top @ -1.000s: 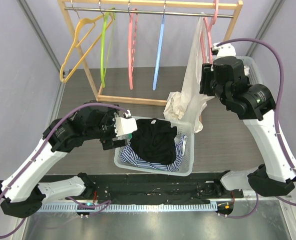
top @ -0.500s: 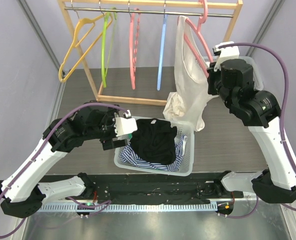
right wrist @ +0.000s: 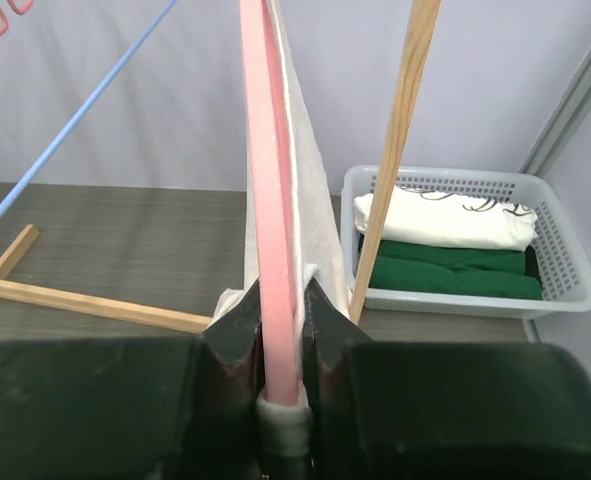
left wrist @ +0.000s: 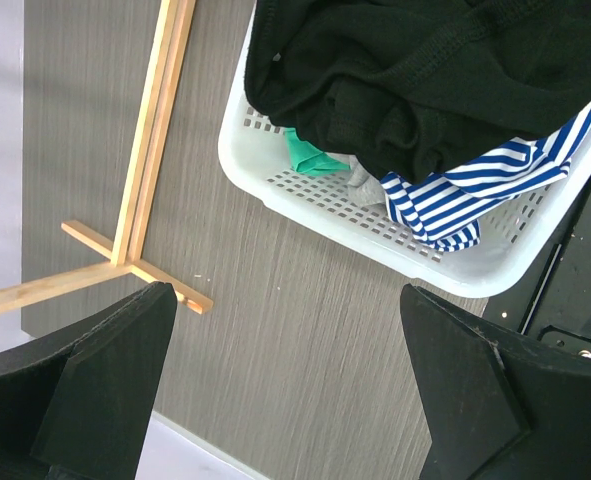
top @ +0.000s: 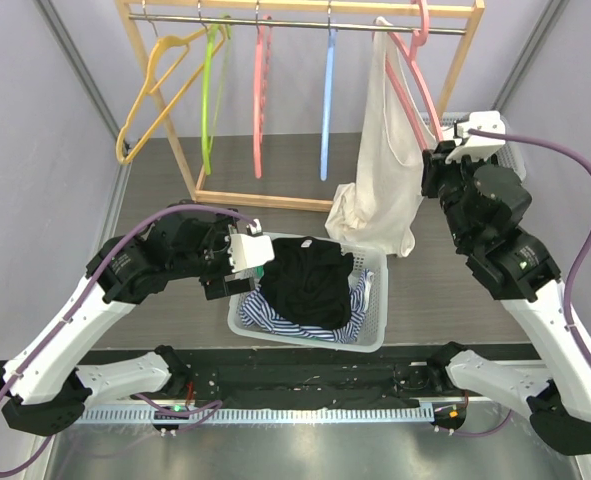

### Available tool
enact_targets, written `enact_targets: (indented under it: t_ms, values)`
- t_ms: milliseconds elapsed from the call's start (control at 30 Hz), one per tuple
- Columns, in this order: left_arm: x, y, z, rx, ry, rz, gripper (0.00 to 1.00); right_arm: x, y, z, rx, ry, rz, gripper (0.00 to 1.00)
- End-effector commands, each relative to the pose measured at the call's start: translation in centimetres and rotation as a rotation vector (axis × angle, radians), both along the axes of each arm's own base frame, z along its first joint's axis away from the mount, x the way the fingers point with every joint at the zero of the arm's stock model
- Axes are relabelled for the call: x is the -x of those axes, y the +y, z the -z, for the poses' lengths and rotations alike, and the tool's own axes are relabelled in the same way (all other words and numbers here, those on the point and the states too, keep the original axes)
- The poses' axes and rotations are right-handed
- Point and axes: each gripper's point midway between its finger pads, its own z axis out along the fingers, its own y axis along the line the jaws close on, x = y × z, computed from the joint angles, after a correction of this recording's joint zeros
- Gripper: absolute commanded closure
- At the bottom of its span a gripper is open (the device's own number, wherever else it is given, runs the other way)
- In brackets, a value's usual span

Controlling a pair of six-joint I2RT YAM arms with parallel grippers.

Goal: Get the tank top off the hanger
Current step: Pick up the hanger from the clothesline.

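Observation:
The white tank top (top: 383, 165) hangs on a pink hanger (top: 413, 75) at the right end of the rack, its hem drooping to the basket's far corner. My right gripper (top: 432, 168) is shut on the hanger's lower arm. In the right wrist view the pink hanger (right wrist: 271, 190) runs up between the jaws of the right gripper (right wrist: 278, 335), with tank top fabric (right wrist: 301, 210) pinched against it. My left gripper (top: 237, 264) sits at the basket's left side, and in the left wrist view this gripper (left wrist: 290, 390) is open over bare floor.
A wooden rack (top: 180, 150) carries yellow (top: 160, 80), green (top: 211, 90), pink (top: 263, 95) and blue (top: 326, 95) hangers. A white basket (top: 310, 335) holds black and striped clothes. A second basket (right wrist: 455, 300) with folded white and green clothes stands at the far right.
The right gripper has closed on the pink hanger. The right arm has turned its gripper almost in place, and the hanger with the tank top has swung and turned on the rail. The left arm is still.

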Motion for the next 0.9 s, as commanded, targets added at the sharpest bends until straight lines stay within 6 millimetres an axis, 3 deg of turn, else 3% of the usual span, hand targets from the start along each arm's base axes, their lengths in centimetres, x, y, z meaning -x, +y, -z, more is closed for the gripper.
enact_targets:
  t_ms: [0,200,233,267,333,367,433,467,600,700,867]
  values:
    - [-0.4,-0.6,-1.4,0.057,-0.026,-0.002,0.0,0.1,0.4,-6.0,-0.155,-0.264,-0.024,0.99]
    - [-0.3,-0.6,-1.3,0.063,-0.019,-0.004,0.0,1.0,0.7,-6.4,-0.155,-0.247,-0.067,0.99]
    - [-0.4,-0.7,-1.3,0.063,-0.019,-0.004,0.0,1.6,0.7,-7.4,-0.161,-0.252,-0.091,0.99]
    - [-0.4,-0.7,-1.3,0.061,-0.022,-0.003,0.0,1.8,0.8,-6.0,-0.126,-0.188,-0.102,0.99]
    - [-0.5,-0.7,-1.5,0.066,-0.025,-0.006,0.0,2.8,1.0,-6.4,-0.141,-0.152,-0.138,0.99]
    - [-0.6,-0.7,-1.6,0.066,-0.026,-0.007,0.0,3.3,1.4,-4.6,-0.104,-0.072,-0.175,0.99]
    - [-0.7,-0.8,-2.0,0.073,-0.035,-0.006,0.0,4.7,1.4,-3.8,-0.119,-0.02,-0.205,0.99]
    - [-0.8,-0.8,-2.1,0.072,-0.038,-0.007,0.0,5.6,1.6,-2.3,-0.106,0.042,-0.238,0.99]
    - [-1.1,-0.9,-3.5,0.088,-0.065,-0.014,0.0,8.9,0.9,-1.7,-0.119,0.083,-0.298,0.99]
    - [-1.3,-0.8,-4.2,0.095,-0.08,-0.018,0.0,11.8,0.4,-3.1,-0.124,0.055,-0.368,0.99]
    - [-1.2,-0.8,-4.2,0.1,-0.073,-0.021,0.0,17.5,-0.7,-10.4,-0.172,-0.186,-0.507,0.99]
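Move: The pink hanger is already in the right gripper, by its near end, with the tank top hanging on it; the hanger's hook, up at the rod, lies some 19 cm straight ahead and about 13 cm above this hand. The blue hanger hangs roughly 19 cm ahead and 18 cm to the left, the laundry basket about 8 cm back, 22 cm left and 40 cm below. From the left hand, the hook is some 30 cm ahead, 37 cm right and 30 cm higher. Keep the right gripper shut on the near end of the pink hanger. Ease it a centimetre or so forward and to the left, then draw it back with growing speed, away from the rod, to end about 12 cm nearer the base and slightly higher, turning the hand some 20 degrees counter-clockwise. Late on, start raising the open, empty left gripper by about 2.5 cm. ##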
